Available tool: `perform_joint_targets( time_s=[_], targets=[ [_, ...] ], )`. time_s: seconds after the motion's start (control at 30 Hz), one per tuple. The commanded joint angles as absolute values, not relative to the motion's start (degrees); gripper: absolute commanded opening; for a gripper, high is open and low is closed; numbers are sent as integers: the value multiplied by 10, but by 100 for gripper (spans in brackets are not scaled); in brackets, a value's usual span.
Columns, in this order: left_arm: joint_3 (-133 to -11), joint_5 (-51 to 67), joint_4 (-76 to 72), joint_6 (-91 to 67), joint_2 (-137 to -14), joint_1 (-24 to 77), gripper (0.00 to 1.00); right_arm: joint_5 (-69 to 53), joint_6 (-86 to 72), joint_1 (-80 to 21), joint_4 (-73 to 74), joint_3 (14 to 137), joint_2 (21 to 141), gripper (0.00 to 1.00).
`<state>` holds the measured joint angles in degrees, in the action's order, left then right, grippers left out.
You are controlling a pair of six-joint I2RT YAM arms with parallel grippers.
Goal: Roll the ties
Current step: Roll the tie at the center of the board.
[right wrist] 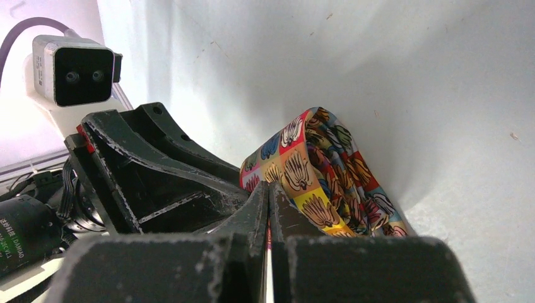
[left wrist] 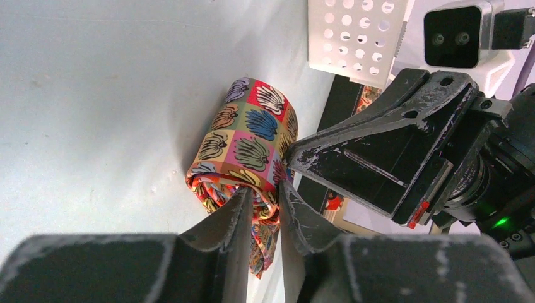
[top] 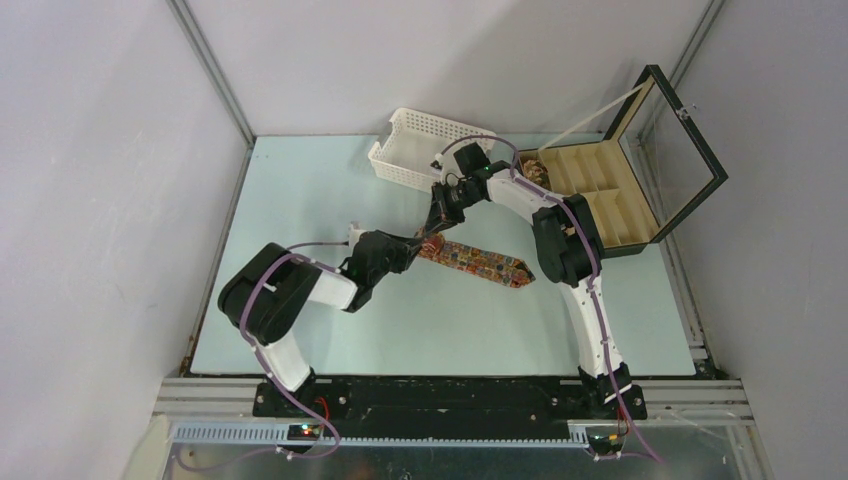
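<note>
One patterned tie (top: pixel 485 264) lies mid-table, its wide pointed end flat to the right and its left end wound into a coil. In the left wrist view the coil (left wrist: pixel 252 142) stands on edge, covered in coloured squares. My left gripper (left wrist: pixel 264 197) is closing on the coil's near layers between its fingers. My right gripper (right wrist: pixel 268 192) is shut on a thin layer of the same coil (right wrist: pixel 328 170), and red fabric shows in the slit between its fingers. From above, both grippers meet at the coil: left gripper (top: pixel 413 246), right gripper (top: pixel 437 226).
A white perforated basket (top: pixel 425 150) stands at the back, also in the left wrist view as the basket (left wrist: pixel 353 38). A black compartmented box (top: pixel 610 195) with its glass lid raised sits back right, with a small roll (top: pixel 533 168) in one compartment. Walls enclose the table.
</note>
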<state>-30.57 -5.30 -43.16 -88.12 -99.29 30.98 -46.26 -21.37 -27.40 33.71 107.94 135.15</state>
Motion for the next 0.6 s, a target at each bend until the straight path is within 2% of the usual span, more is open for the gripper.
perform_joint_targets(
  time_s=[0.0,0.17,0.33,0.57],
  targets=[
    [-323,-50,-454,-885,-1000,305,23,-458,-205,-278,335,1082,1337,0],
    [-325,-48,-456,-883,-1007,305,15,-457,-205,-278,336,1082,1337,0],
    [-323,-48,-458,-874,-1009,304,1,-454,-203,-276,336,1084,1332,0],
    [-319,-61,-449,-843,-996,304,0,-408,-217,-266,297,1079,1271,0]
  ],
)
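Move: The rolled end of the tie lies right at both hands: its middle is about 2 cm ahead of the left fingers, 1 cm to their right and 1 cm lower. From the right fingertips it is about 1 cm ahead, 1 cm left and 1 cm below. The flat tail's middle lies about 14 cm right and 5 cm back of the left hand. The white basket's middle is some 20 cm ahead of that hand and 3 cm to its right. Almost in place, drifting less than half a centimetre forward and down, the left hand closes its fingers from about a quarter open to shut, pinching the layers at the near end of the rolled tie. The wrist doesn't turn. The right hand, already shut, keeps its tips against the roll from the other side, shifting only about half a centimetre forward at the end. ##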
